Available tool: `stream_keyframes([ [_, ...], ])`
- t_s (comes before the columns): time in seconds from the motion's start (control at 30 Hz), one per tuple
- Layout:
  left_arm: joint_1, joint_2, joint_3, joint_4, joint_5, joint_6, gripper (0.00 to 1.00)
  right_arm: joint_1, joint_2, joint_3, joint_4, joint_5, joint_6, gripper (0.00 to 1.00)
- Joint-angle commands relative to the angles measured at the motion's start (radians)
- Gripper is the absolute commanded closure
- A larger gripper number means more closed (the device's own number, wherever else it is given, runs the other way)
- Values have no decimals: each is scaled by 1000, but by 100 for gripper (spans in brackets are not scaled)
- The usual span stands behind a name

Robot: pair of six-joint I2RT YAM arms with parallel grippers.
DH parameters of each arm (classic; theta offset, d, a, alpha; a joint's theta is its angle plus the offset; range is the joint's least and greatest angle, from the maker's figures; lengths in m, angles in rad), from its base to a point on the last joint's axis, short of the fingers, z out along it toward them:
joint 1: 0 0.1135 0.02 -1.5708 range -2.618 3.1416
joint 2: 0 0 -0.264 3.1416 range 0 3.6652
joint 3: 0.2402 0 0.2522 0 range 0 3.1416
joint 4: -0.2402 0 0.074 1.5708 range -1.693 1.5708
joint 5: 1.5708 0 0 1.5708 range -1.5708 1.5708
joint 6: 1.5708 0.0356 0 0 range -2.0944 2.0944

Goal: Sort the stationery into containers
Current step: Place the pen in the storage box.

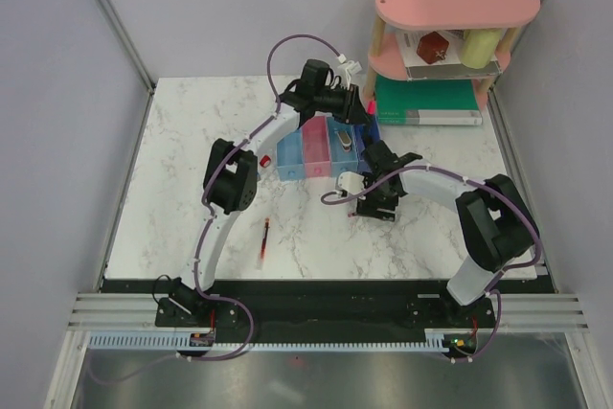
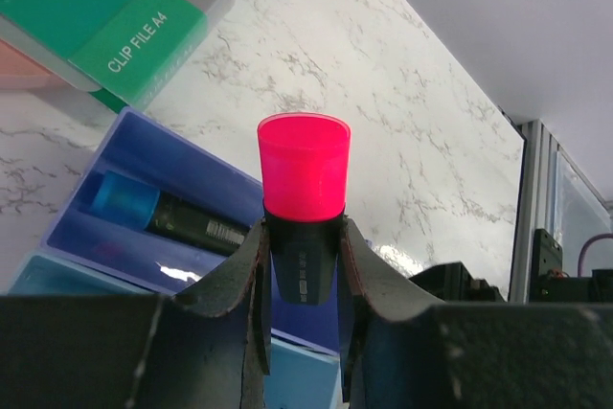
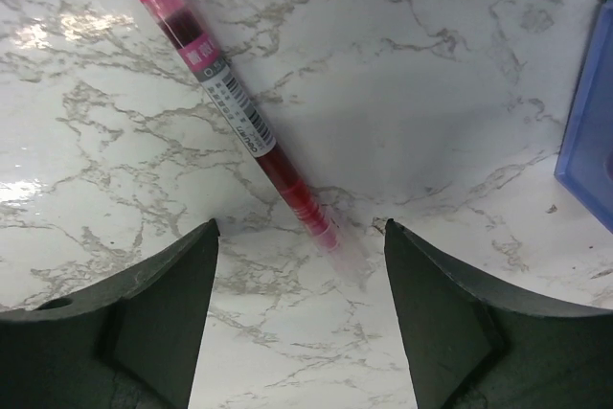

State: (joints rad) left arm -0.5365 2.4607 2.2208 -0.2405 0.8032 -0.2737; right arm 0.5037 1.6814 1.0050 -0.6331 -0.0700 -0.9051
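My left gripper (image 2: 304, 237) is shut on a black marker with a pink cap (image 2: 304, 174), held cap-forward over the purple bin (image 2: 86, 237) of the containers (image 1: 321, 150). In that bin lies a black marker with a blue cap (image 2: 163, 217). A silver clip (image 1: 343, 138) rests in a light blue bin. My right gripper (image 3: 299, 237) stands open low over the marble, with the tip of a thin red pen (image 3: 239, 112) between its fingers, untouched. Another red pen (image 1: 264, 239) lies on the table at front left, and a small red stub (image 1: 265, 158) sits left of the bins.
A green clip-file box (image 1: 426, 102) lies behind the bins at the back right. A pink two-tier shelf (image 1: 455, 2) over it holds a red cube (image 1: 436, 48) and a yellow cylinder (image 1: 482, 45). In the right wrist view a bin's edge (image 3: 589, 141) shows at the right.
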Motion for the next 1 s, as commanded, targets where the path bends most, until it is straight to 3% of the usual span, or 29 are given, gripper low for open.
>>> stream_keyframes([
  [0.0,-14,30,27,96,-47,-44,93,30,-29,27,1,-24,11,22],
  [0.07,-16,41,22,95,-47,-42,80,36,-49,43,-10,-30,15,22],
  [0.2,-16,37,-21,89,-35,-30,78,39,-72,69,-42,-40,18,22],
  [0.33,-16,27,-58,84,-33,-13,50,39,-81,96,-62,-50,20,22],
  [0.5,-16,18,-75,81,-38,-9,26,39,-54,101,-33,-31,3,20],
  [0.53,-16,11,-76,81,-38,-9,17,38,-39,93,-22,-24,-6,20],
  [0.67,-13,-34,-102,76,-42,4,11,36,15,87,30,-17,-31,20],
  [0.97,24,-183,-197,57,-50,76,9,13,107,106,75,-63,-63,19],
])
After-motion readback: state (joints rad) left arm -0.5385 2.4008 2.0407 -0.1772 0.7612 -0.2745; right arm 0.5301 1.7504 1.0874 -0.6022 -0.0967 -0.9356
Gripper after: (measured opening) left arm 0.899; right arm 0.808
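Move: My left hand holds the pink-capped pen over the dark blue compartment of the storage box, whose middle is about 4 cm back, 2 cm right and 12 cm below. The blue-capped pen lies in it, 4 cm back, 3 cm right; the eraser in the next compartment is 3 cm back, 4 cm left. For my right hand, low over the table, the slim pen's middle is some 3 cm left and 2 cm back, the dark blue compartment 17 cm ahead and 3 cm left. I sink my left hand about 4 cm towards the dark blue compartment, open the fingers wide on the way down to let go of the pink-capped pen, then ease back, left and up about a centimetre or two. Meanwhile my right hand, fingers still open, hops some 3 cm up and down again while shifting about 3 cm left and 2 cm forward beside the slim pen. ##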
